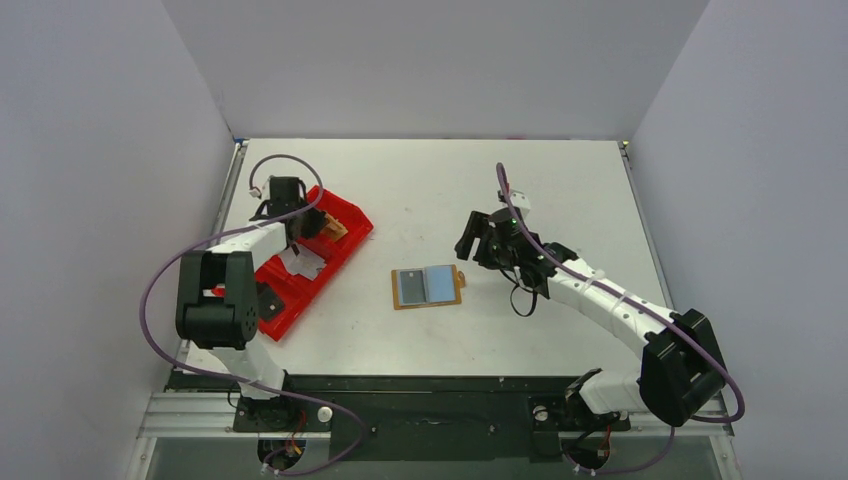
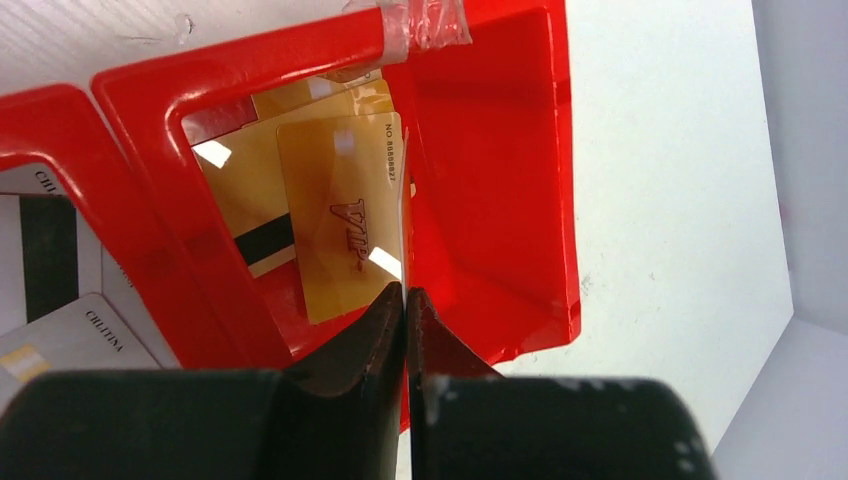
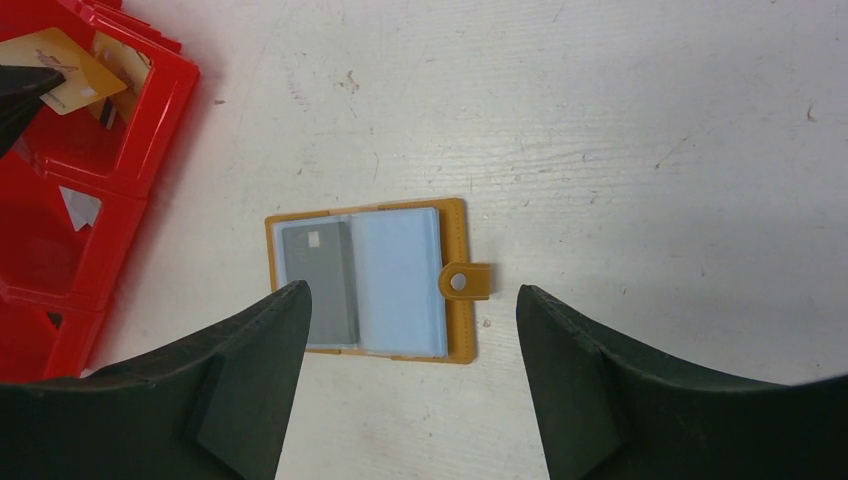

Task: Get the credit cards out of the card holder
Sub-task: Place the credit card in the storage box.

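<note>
The tan card holder (image 1: 457,284) lies open on the table, with a grey credit card (image 1: 410,287) in its left sleeve and a pale blue sleeve (image 1: 440,285) on the right. The right wrist view shows the holder (image 3: 461,330), the grey card (image 3: 322,285) and its snap tab. My right gripper (image 3: 410,290) hovers open just above and right of the holder, nothing between its fingers. My left gripper (image 2: 405,292) is over the red tray (image 2: 490,180), shut on a thin gold card (image 3: 62,65) that looks edge-on between the jaws.
The red tray (image 1: 352,214) sits at the table's left, divided into compartments. One holds gold cards (image 2: 340,220), another white cards (image 2: 70,330). White walls enclose the table on three sides.
</note>
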Motion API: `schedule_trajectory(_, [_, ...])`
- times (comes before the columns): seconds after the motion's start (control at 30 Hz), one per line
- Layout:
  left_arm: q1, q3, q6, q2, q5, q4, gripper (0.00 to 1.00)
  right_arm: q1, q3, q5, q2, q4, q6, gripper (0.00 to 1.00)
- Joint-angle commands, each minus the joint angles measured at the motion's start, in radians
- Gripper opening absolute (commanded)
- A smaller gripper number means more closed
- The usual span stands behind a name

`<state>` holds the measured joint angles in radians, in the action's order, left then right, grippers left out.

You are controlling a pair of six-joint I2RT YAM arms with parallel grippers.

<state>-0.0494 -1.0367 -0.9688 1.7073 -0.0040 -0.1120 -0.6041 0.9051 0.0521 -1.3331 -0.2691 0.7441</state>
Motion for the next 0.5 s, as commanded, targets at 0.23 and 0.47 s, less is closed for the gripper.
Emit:
schedule_trajectory(0.23, [0.011, -0.038, -0.018, 0.028, 0.03, 0.149, 0.17, -0.024, 0.04, 0.05, 0.029, -0.025, -0.006, 0.71])
schedule_trajectory(0.47, [0.011, -0.025, 0.001, -0.049, 0.04, 0.135, 0.32, -0.042, 0.069, 0.048, -0.009, -0.062, -0.015, 0.71])
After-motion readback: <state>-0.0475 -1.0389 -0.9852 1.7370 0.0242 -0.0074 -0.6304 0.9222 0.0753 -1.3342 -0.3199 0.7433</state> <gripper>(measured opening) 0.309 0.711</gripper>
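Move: The left hand holds a credit card over the far compartment of the red storage box; that compartment's middle is about 1 cm ahead, level sideways and some 5 cm below. The middle compartment with white cards lies roughly 9 cm back and 4 cm left; the card holder is around 14 cm back and 24 cm right. From the right hand, the far compartment lies about 14 cm ahead, 32 cm left and 10 cm lower. The left hand opens its fingers partway, releasing the card into the far compartment while edging forward about 2 cm. ##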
